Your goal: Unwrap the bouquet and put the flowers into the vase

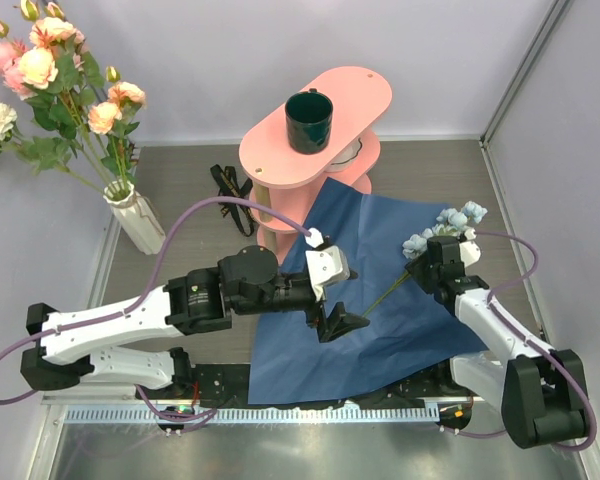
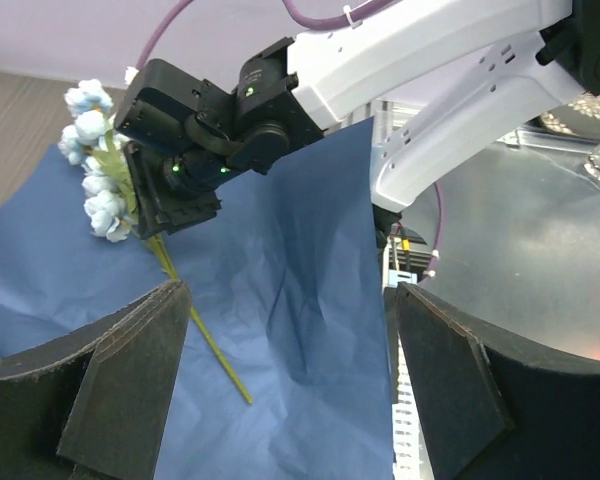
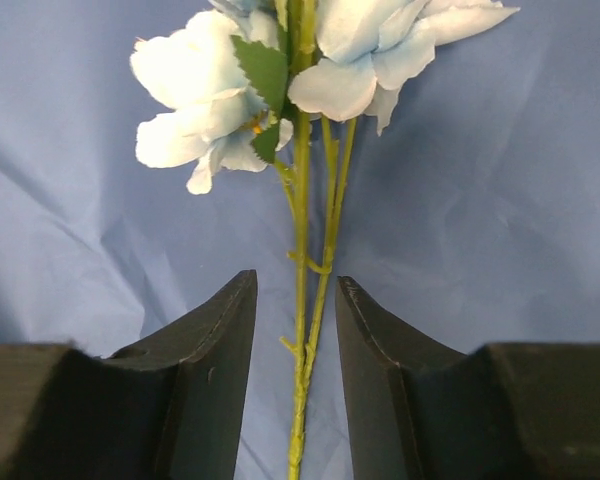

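Note:
The blue wrapping paper (image 1: 400, 335) lies spread flat on the table. Several pale-blue flowers rest on it, their green stems (image 1: 385, 295) running down-left. My right gripper (image 3: 295, 300) is open and straddles those stems (image 3: 302, 380) just below the blooms (image 3: 210, 90), with a narrow gap on each side. My left gripper (image 2: 290, 380) hangs wide open over the paper (image 2: 310, 300), holding nothing, beside the stems' cut ends (image 2: 205, 335). The ribbed cream vase (image 1: 135, 215) stands at the far left with several pink, peach and cream flowers (image 1: 55, 70) in it.
A pink three-tier stand (image 1: 355, 90) sits behind the paper with a dark green mug (image 1: 309, 120) on top. A black ribbon (image 1: 230, 185) lies left of the stand. Walls close in on the left and right.

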You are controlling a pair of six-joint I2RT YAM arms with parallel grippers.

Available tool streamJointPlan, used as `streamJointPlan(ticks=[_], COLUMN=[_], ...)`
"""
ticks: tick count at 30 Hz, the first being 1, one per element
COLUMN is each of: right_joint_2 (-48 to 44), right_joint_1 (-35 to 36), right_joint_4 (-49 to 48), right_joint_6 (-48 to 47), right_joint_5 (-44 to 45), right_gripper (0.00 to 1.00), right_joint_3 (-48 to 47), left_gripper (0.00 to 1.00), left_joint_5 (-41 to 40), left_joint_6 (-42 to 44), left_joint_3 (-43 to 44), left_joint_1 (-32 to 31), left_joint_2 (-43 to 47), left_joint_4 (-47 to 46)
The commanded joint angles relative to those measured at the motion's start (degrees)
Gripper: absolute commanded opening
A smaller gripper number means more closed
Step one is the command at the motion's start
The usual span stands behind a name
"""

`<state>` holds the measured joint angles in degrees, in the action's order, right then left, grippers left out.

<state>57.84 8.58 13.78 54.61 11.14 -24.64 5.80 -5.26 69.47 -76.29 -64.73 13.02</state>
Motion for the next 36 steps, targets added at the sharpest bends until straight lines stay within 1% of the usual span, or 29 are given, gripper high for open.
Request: streamJointPlan(ticks=[1, 3, 4, 5, 8, 9, 13, 14, 17, 20, 21, 23, 25, 27, 28, 30, 31, 32, 33, 34, 36], right_joint_2=[3.4, 4.7, 5.2, 6.1, 6.9, 7.1, 6.3, 5.7, 0.7, -7.6, -12.5, -17.4, -24.5, -29.2, -33.3, -37.0, -40.6, -41.9, -43.2, -44.1, -45.2], right_joint_1=[0.2, 0.2, 0.2, 0.2, 0.3, 0.2, 0.2, 0.2, 0.2, 0.2, 0.2, 0.2, 0.2, 0.2, 0.2, 0.2, 0.2, 0.2, 0.1, 0.2, 0.1], right_joint_4=[-6.5, -7.5, -8.4, -8.9, -10.5, -10.9, -10.6, -10.2, -7.5, -4.9, -4.4, -4.5, -5.9, -8.0, -8.8, -12.2, -13.2, -13.5, -17.0, -18.2, -21.4], right_joint_6=[1.7, 1.7, 1.7, 1.6, 1.6, 1.3, 0.6, 0.2, -0.5, -2.0, -2.5, -5.1, -8.9, -12.2, -14.9, -17.7, -18.7, -20.7, -21.6, -22.3, -25.2], right_joint_5=[2.1, 1.8, 1.9, 1.9, 2.5, 2.5, 4.0, 4.6, 6.5, 8.2, 8.7, 8.1, 5.6, 1.6, 0.3, -2.8, -6.6, -8.4, -10.3, -15.7, -20.7], right_gripper=[0.41, 0.37, 0.36, 0.36, 0.33, 0.25, 0.11, 0.06, 0.01, 0.01, 0.01, 0.01, 0.01, 0.01, 0.01, 0.01, 0.01, 0.01, 0.01, 0.01, 0.01], right_joint_3=[1.2, 1.7, 1.9, 2.4, 3.6, 3.8, 4.4, 4.4, 4.3, 4.3, 4.3, 5.0, 5.4, 5.8, 6.5, 7.2, 7.5, 7.4, 7.3, 6.7, 5.6], left_gripper=[0.88, 0.88, 0.88, 0.88, 0.88, 0.88, 0.88, 0.88, 0.88, 0.88, 0.88, 0.88, 0.88, 0.88, 0.88, 0.88, 0.88, 0.89, 0.89, 0.89, 0.91], left_joint_5=[-5.4, -5.4, -5.4, -7.0, -7.4, -7.6, -7.9, -8.0, -8.2, -8.7, -9.0, -9.1, -9.5, -10.0, -10.2, -11.0, -11.2, -11.3, -11.3, -11.3, -11.2], left_joint_6=[2.8, 2.7, 2.7, 2.8, 2.7, 2.7, 2.8, 2.8, 2.8, 3.0, 3.1, 3.2, 3.4, 3.7, 3.8, 3.8, 3.7, 3.7, 3.8, 3.9, 3.8], left_joint_3=[0.0, 0.0, -0.1, -0.1, -0.1, -0.1, -0.2, -0.2, 0.0, 0.1, 0.1, 0.0, 0.0, 0.0, 0.2, 0.6, 1.1, 1.2, 1.3, 1.4, 1.9], left_joint_1=[-1.0, -1.3, -1.3, -1.4, -1.5, -1.4, -1.5, -1.5, -1.5, -1.4, -1.5, -1.5, -1.5, -1.5, -1.5, -1.5, -1.5, -1.5, -1.5, -1.4, -1.3], left_joint_2=[1.0, 0.8, 0.8, 0.7, 0.4, 0.2, -0.9, -1.2, -2.2, -2.9, -3.0, -3.4, -3.6, -4.2, -4.4, -5.1, -5.2, -5.4, -5.5, -5.6, -5.9], left_joint_4=[-0.1, -0.1, -0.2, -0.2, -0.2, -0.2, 0.0, 0.0, 0.3, 0.7, 0.8, 0.8, 0.8, 1.0, 1.3, 1.8, 2.3, 2.5, 2.5, 2.3, 2.3])
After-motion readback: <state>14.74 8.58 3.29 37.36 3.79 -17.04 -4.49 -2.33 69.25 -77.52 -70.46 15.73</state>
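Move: The blue flower's stem lies just under my right hand, about 3 cm below and centred between the fingers; its flower heads are some 8 cm ahead and 6 cm right, about level with the hand. The pink shelf stands roughly 11 cm ahead and 22 cm left of my right hand. From my left hand, the stem's lower end is about 8 cm ahead, 3 cm right and 33 cm below. I sink my half-open right hand about 3 cm onto the stem, close the fingers to pinch it just below the heads, then lift quickly, some 19 cm up from the paper, tipping the fingers up about 45 degrees until they point nearly level. My empty left hand, still wide open, eases down and a little forward towards the stem's lower part. ##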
